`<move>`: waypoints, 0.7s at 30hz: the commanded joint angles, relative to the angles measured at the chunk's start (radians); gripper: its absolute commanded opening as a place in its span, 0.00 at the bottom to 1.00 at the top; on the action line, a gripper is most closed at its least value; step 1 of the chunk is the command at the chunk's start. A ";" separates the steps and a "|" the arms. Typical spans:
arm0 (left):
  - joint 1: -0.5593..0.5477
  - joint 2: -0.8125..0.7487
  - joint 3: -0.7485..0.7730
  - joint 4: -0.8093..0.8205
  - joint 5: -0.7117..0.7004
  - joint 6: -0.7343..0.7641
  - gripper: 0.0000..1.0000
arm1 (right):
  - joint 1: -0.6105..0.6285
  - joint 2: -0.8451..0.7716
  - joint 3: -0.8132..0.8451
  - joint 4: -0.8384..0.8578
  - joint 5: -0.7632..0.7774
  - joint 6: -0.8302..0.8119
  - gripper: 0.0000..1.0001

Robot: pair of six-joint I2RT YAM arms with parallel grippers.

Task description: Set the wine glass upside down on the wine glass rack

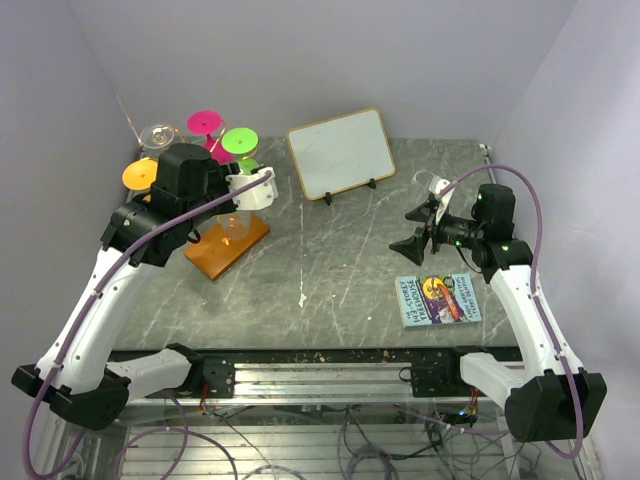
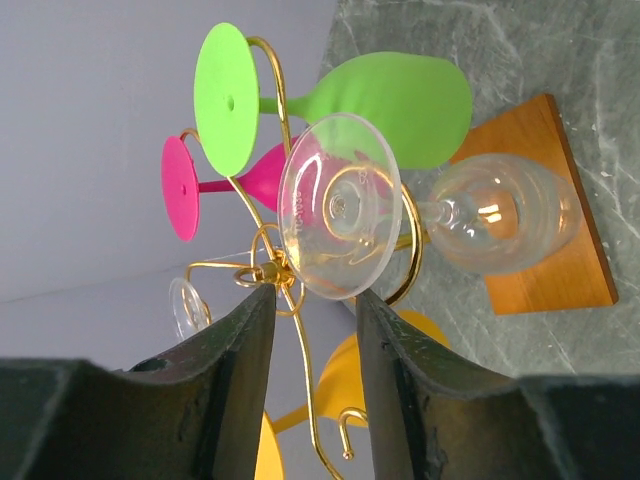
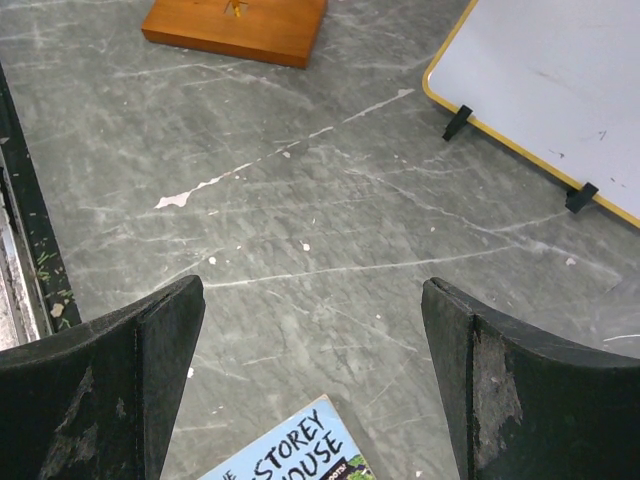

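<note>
The clear wine glass hangs upside down on the gold wire wine glass rack. Its foot rests in a curled arm and its bowl hangs over the brown wooden base. My left gripper is open, with its fingertips just short of the glass's foot and nothing between the jaws. In the top view the left gripper is at the rack, above the base. My right gripper is open and empty over the table, far from the rack.
Green, pink and yellow glasses and another clear one hang on the rack. A small whiteboard stands at the back. A blue book lies under the right arm. Grey walls enclose the table.
</note>
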 commanded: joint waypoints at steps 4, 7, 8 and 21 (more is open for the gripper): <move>-0.004 -0.033 0.031 -0.066 -0.037 -0.018 0.50 | -0.014 -0.011 -0.009 0.018 -0.007 -0.007 0.90; -0.003 -0.043 0.038 -0.091 -0.043 -0.016 0.52 | -0.019 -0.011 -0.009 0.019 -0.009 -0.005 0.90; -0.003 -0.048 0.046 -0.098 -0.041 -0.015 0.52 | -0.023 -0.011 -0.009 0.021 -0.011 -0.002 0.90; 0.033 -0.159 0.039 0.030 0.190 -0.299 1.00 | -0.109 -0.073 0.038 0.101 0.283 0.146 0.89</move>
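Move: The clear wine glass hangs upside down on the rack just off my left fingertips, its middle about 3 cm ahead, 4 cm right and 8 cm below. At that same level, the green glass hangs some 11 cm ahead and 6 cm right, the orange one 6 cm ahead and 12 cm left. From my right hand, the last clear glass stands roughly 16 cm ahead, 6 cm right, 14 cm lower; the book lies 6 cm back and 13 cm right. I back my left hand off the hung clear glass, first level, back and a little left, then back and climbing, about 5.5 cm in all, the fingers spreading from half open to wide while the wrist starts to roll, left side dipping some 10 degrees. Meanwhile my right hand, still wide open and empty, sets off rightward and a bit forward, about 4 cm towards the last clear glass, swinging clockwise. ##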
